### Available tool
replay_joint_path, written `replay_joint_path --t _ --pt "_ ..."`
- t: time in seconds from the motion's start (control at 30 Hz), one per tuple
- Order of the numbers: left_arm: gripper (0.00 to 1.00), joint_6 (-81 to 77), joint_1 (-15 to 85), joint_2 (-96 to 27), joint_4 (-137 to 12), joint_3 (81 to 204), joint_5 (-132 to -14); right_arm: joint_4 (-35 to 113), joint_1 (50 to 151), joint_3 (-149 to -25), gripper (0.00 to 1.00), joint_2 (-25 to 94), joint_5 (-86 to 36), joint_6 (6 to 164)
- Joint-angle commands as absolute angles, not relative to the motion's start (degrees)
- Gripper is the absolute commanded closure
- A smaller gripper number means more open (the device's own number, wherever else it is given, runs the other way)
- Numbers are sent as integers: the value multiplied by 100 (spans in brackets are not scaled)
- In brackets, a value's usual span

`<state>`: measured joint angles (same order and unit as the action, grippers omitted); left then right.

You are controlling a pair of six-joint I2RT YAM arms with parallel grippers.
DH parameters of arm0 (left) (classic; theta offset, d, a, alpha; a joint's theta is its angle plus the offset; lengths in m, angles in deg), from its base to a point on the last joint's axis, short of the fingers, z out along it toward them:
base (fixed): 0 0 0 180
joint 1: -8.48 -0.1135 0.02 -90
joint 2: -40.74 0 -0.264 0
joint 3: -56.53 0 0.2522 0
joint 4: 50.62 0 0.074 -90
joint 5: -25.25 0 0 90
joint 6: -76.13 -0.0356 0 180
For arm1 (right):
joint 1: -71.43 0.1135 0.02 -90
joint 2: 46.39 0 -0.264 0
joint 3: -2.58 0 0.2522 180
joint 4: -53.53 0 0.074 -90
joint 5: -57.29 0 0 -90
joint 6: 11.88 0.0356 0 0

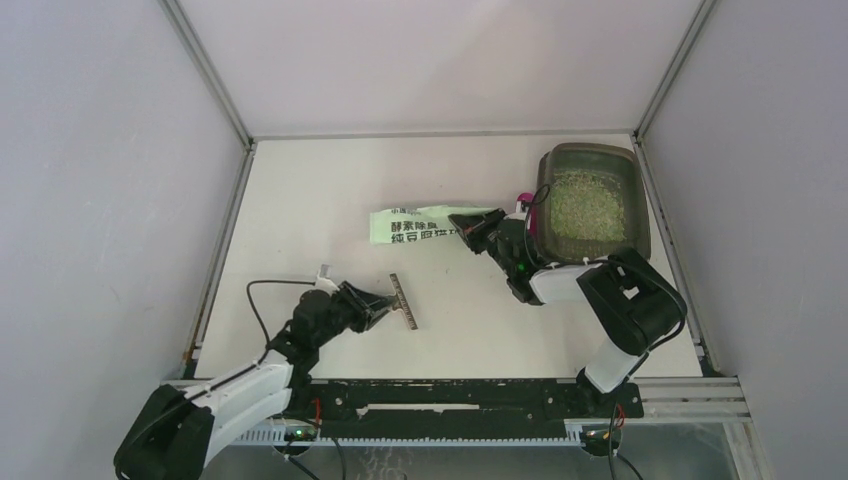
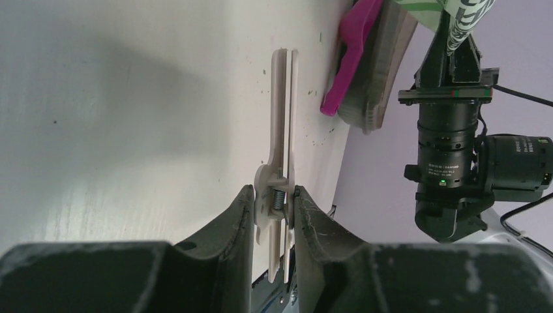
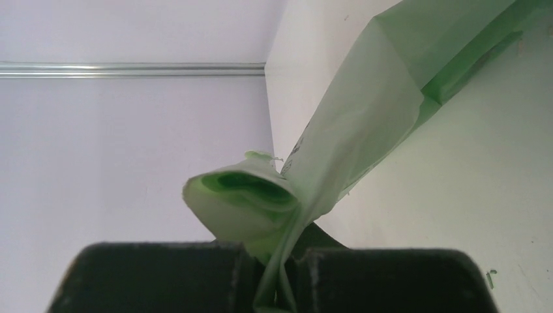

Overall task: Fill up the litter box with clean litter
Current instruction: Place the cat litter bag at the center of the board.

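Note:
The dark litter box (image 1: 640,215) sits at the back right, with the pale greenish clean litter (image 1: 587,205) spread inside it. The light-green bag (image 1: 415,224) is to its left, one end held up off the table. My right gripper (image 1: 472,230) is shut on the bag's end, and in the right wrist view the crumpled bag (image 3: 365,124) is pinched between the jaws of that gripper (image 3: 282,264). My left gripper (image 1: 383,304) is near the front, shut on a long clip (image 1: 404,302). In the left wrist view the beige clip (image 2: 282,117) stands edge-on between the fingers of that gripper (image 2: 274,199).
A magenta scoop (image 1: 524,202) leans at the litter box's left side, and the scoop (image 2: 352,52) also shows in the left wrist view against the box wall (image 2: 386,59). Loose granules dot the table near it. Side walls enclose the table.

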<state>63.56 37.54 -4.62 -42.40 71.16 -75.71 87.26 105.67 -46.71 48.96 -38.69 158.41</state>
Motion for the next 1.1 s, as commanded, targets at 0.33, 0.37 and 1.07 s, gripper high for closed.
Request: replay_joint_path --t 0.33,0.37,1.07 --pt "100 5988 3743 -822 -2173 7805 -7790 9748 10367 -4958 100 5129 -3360 16119" --pt "100 5987 3748 -883 -2066 7807 -7802 9778 10361 -4954 100 5160 -3344 16133" --pt "100 6254 3766 -2712 -377 7719 -7934 9932 10319 -4933 100 5343 -3129 16188"
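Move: The cat litter bag hangs pinched in the right fingers, its middle about 8 cm to that hand's left, 1 cm back and 5 cm lower. The scoop lies some 15 cm right, 2 cm ahead and 11 cm below the right hand; the litter box is about 30 cm right, 2 cm ahead and 10 cm below. From the left hand, which holds the bag clip, the bag's middle is roughly 15 cm ahead, 5 cm right and 4 cm above. The bag stays pinched in the shut right fingers, that hand hardly shifting. Towards it comes the left hand with the clip still gripped, rising nearly 8 cm and settling back a little while easing about 4 cm forward and 3 cm right, its fingers tipping up some 15 degrees; the clip's far end comes close to the bag's near edge, contact can't be seen. ##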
